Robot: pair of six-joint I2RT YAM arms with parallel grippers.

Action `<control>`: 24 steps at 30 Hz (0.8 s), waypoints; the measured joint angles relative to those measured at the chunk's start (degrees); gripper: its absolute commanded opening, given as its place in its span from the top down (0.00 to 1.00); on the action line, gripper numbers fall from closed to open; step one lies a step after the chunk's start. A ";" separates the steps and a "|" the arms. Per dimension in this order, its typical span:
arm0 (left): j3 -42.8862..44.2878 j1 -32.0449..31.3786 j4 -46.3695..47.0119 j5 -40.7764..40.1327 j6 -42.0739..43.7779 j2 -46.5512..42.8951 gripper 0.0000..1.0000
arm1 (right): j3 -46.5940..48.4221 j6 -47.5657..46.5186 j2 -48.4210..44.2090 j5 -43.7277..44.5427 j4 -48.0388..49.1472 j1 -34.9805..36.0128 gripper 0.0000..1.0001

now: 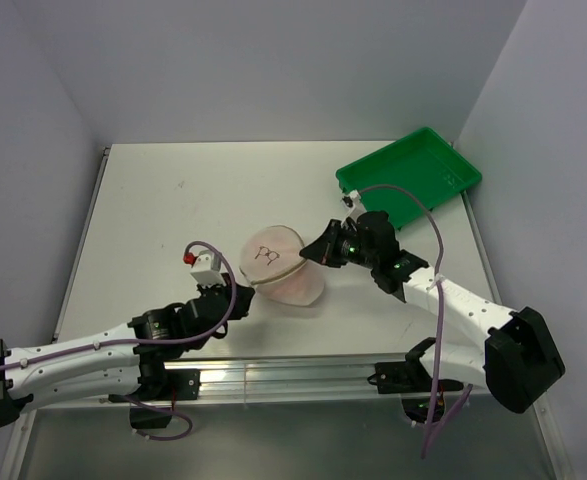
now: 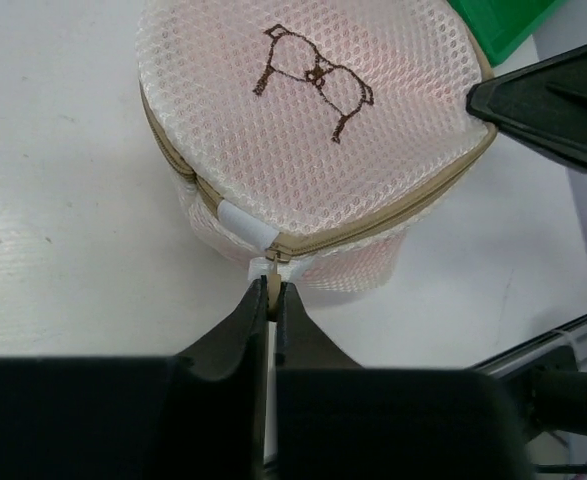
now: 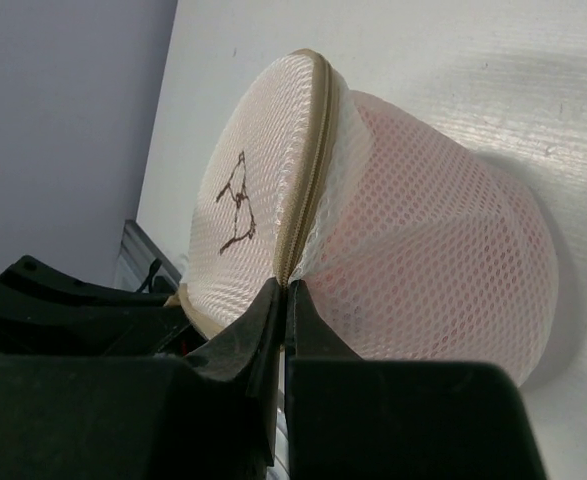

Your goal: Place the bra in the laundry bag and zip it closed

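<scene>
The laundry bag [image 1: 279, 262] is a round cream mesh pouch with a brown mark on its top face, lying mid-table. The pink bra [image 3: 443, 240] shows through the mesh inside it. The tan zip runs round the rim and looks closed along the side facing me in the left wrist view [image 2: 373, 225]. My left gripper [image 2: 273, 292] is shut on the zip pull [image 2: 272, 283] at the bag's near-left rim. My right gripper [image 3: 285, 287] is shut on the bag's zip seam [image 3: 303, 210] at its right rim, and it shows in the top view [image 1: 318, 253].
A green tray [image 1: 410, 176] stands at the back right, close behind my right arm. A grey rail [image 1: 293, 378] runs along the table's near edge. Walls enclose the table on the left, back and right.
</scene>
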 measured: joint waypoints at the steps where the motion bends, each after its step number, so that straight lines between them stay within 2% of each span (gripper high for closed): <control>1: 0.17 0.00 -0.35 -0.24 0.35 0.00 0.72 | 0.00 0.22 0.11 -0.24 0.48 -0.02 1.00; 2: 0.63 0.00 -1.38 -0.98 0.70 -0.02 0.62 | 0.00 0.52 0.33 -0.20 1.27 -0.04 1.00; 3: 1.11 0.02 -2.78 -1.95 0.98 -0.11 0.47 | 0.00 0.81 0.57 0.11 2.32 -0.13 1.00; 6: 3.41 0.09 -6.27 -4.42 2.91 -1.03 0.29 | 0.26 2.58 2.67 1.64 6.01 -0.26 1.00; 9: 7.58 0.09 -8.02 -6.45 5.49 -2.71 0.21 | 1.62 4.42 5.92 3.39 8.70 0.87 1.00; 12: 11.96 0.09 -8.00 -8.04 8.26 -4.37 0.19 | 2.86 6.05 8.50 5.75 11.47 3.45 0.99; 13: 13.16 0.09 -7.87 -8.39 9.27 -4.79 0.19 | 3.04 6.40 9.09 6.32 12.39 4.22 0.91; 14: 14.08 0.09 -7.74 -8.70 9.86 -5.11 0.19 | 3.10 6.82 9.60 7.08 13.27 4.94 0.68; 16: 15.13 0.09 -7.37 -8.92 10.93 -5.38 0.18 | 3.06 7.91 10.19 8.35 13.73 5.90 0.38; 17: 15.26 0.09 -7.21 -8.85 11.19 -5.31 0.18 | 2.80 8.09 10.19 9.18 14.03 6.16 0.08; 18: 15.26 0.09 -7.28 -8.74 11.56 -5.18 0.18 | 2.43 7.93 9.90 10.16 14.23 6.29 0.01; 21: 15.21 0.09 -7.48 -8.04 12.37 -4.61 0.19 | 1.70 6.45 7.82 13.22 11.76 6.29 0.00; 22: 15.21 0.09 -7.50 -7.85 12.61 -4.46 0.05 | 1.66 5.64 6.14 14.45 9.90 6.29 0.00; 23: 15.21 0.09 -7.54 -7.54 13.25 -4.42 0.01 | 1.64 4.87 3.87 15.43 8.13 6.29 0.00; 24: 15.21 0.09 -7.56 -7.39 13.57 -4.42 0.01 | 1.62 4.11 1.09 16.55 6.49 6.29 0.00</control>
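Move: The left fingers still pinch the zip pull at the near-left corner of the laundry bag's round lid; the middle of the bag lies about 5 cm ahead, 8 cm right and 4 cm below them. The right fingers still pinch the bag's zipped rim, with the bag's middle some 3 cm back, 4 cm left and 6 cm below. The green bin stands about 22 cm ahead and 27 cm right of the right hand, roughly 12 cm lower. Edging some 2 cm left as its fingers spread, the left hand lets go of the zip pull, then rises about 11 cm off the bag, its fingertips tipping up some 10 degrees. The right hand, still pinching the rim, carries it about 3 cm forward and then 4 cm left, opens wide to release it, and backs off right, lifting at the end. ##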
